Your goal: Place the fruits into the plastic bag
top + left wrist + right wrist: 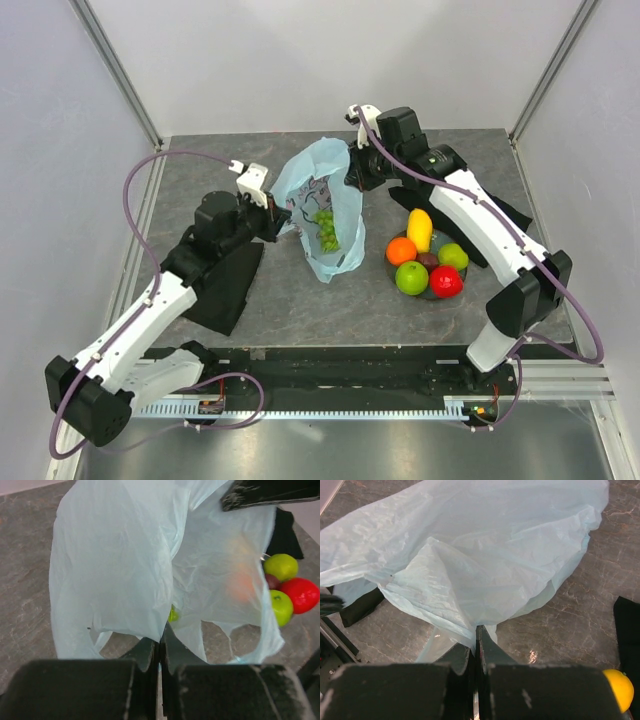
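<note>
The light-blue plastic bag (pixel 325 215) is held up between both arms at mid table, its mouth spread. The green grape bunch (pixel 326 229) lies inside it. My left gripper (pixel 283 217) is shut on the bag's left edge (pixel 125 570). My right gripper (pixel 352 178) is shut on the bag's right edge (pixel 470 565). On the grey-blue plate (pixel 429 293) to the right sit the yellow oblong fruit (pixel 420 229), the orange (pixel 401 250), two green apples (pixel 411 278), the red apple (pixel 446 281) and the dark purple fruit (pixel 428 262).
A black cloth (pixel 220 290) lies under the left arm and another (pixel 500 215) under the right arm. Metal frame posts stand at the table's back corners. A cable rail (pixel 330 405) runs along the near edge.
</note>
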You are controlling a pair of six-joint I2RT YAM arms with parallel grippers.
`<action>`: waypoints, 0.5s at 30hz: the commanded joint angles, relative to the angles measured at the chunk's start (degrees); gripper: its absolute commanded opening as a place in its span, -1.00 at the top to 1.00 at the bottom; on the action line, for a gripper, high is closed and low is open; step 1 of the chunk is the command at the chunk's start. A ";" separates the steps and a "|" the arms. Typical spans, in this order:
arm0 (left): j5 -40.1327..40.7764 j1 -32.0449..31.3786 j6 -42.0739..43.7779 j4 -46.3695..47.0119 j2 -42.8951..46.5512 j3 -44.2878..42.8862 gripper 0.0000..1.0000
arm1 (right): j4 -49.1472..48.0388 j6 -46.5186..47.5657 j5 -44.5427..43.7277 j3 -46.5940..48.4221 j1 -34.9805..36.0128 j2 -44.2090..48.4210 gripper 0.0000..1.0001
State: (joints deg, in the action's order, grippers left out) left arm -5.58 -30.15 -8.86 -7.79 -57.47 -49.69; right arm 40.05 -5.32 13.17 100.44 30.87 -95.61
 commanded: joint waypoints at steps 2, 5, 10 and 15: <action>-6.54 -0.35 -1.07 -6.61 1.14 -12.25 0.97 | -0.68 2.42 -2.88 4.58 -0.11 -2.20 1.00; -9.08 -0.17 0.42 -12.76 -0.97 -19.28 0.97 | -1.11 3.04 -4.55 6.86 0.15 -4.14 0.92; -13.48 1.76 1.31 -17.78 -6.24 -26.86 0.97 | -3.31 2.86 -4.03 9.51 0.50 -6.43 -0.31; -23.14 12.99 -3.33 -17.79 -10.64 -27.39 0.97 | -5.68 2.42 -5.68 5.57 0.59 -1.88 -0.65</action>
State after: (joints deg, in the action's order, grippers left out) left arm -20.21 -24.51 -8.95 -22.11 -65.01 -76.34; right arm 38.15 -2.92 9.52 107.11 31.18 -101.84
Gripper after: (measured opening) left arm 0.025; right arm 0.802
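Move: The left gripper is already shut on the bag's left rim and the right gripper on its right rim. The green grapes in the bag's bottom lie roughly 16 cm ahead, 8 cm right and 22 cm below the left gripper; the dark cloth is about 17 cm left, 2 cm ahead. From the right gripper, the grapes lie about 10 cm ahead, 6 cm left and 25 cm below; the orange is some 12 cm right, 1 cm ahead, and the yellow fruit 16 cm right, 8 cm ahead. Keep the left fingers shut on the bag's rim and raise it fast, about 12 cm and away from the grapes, turning the wrist some 10 degrees clockwise. Meanwhile ease the right gripper forward a little under 4 cm, nearly level, and open its fingers wide on the way to let go of the right rim. ##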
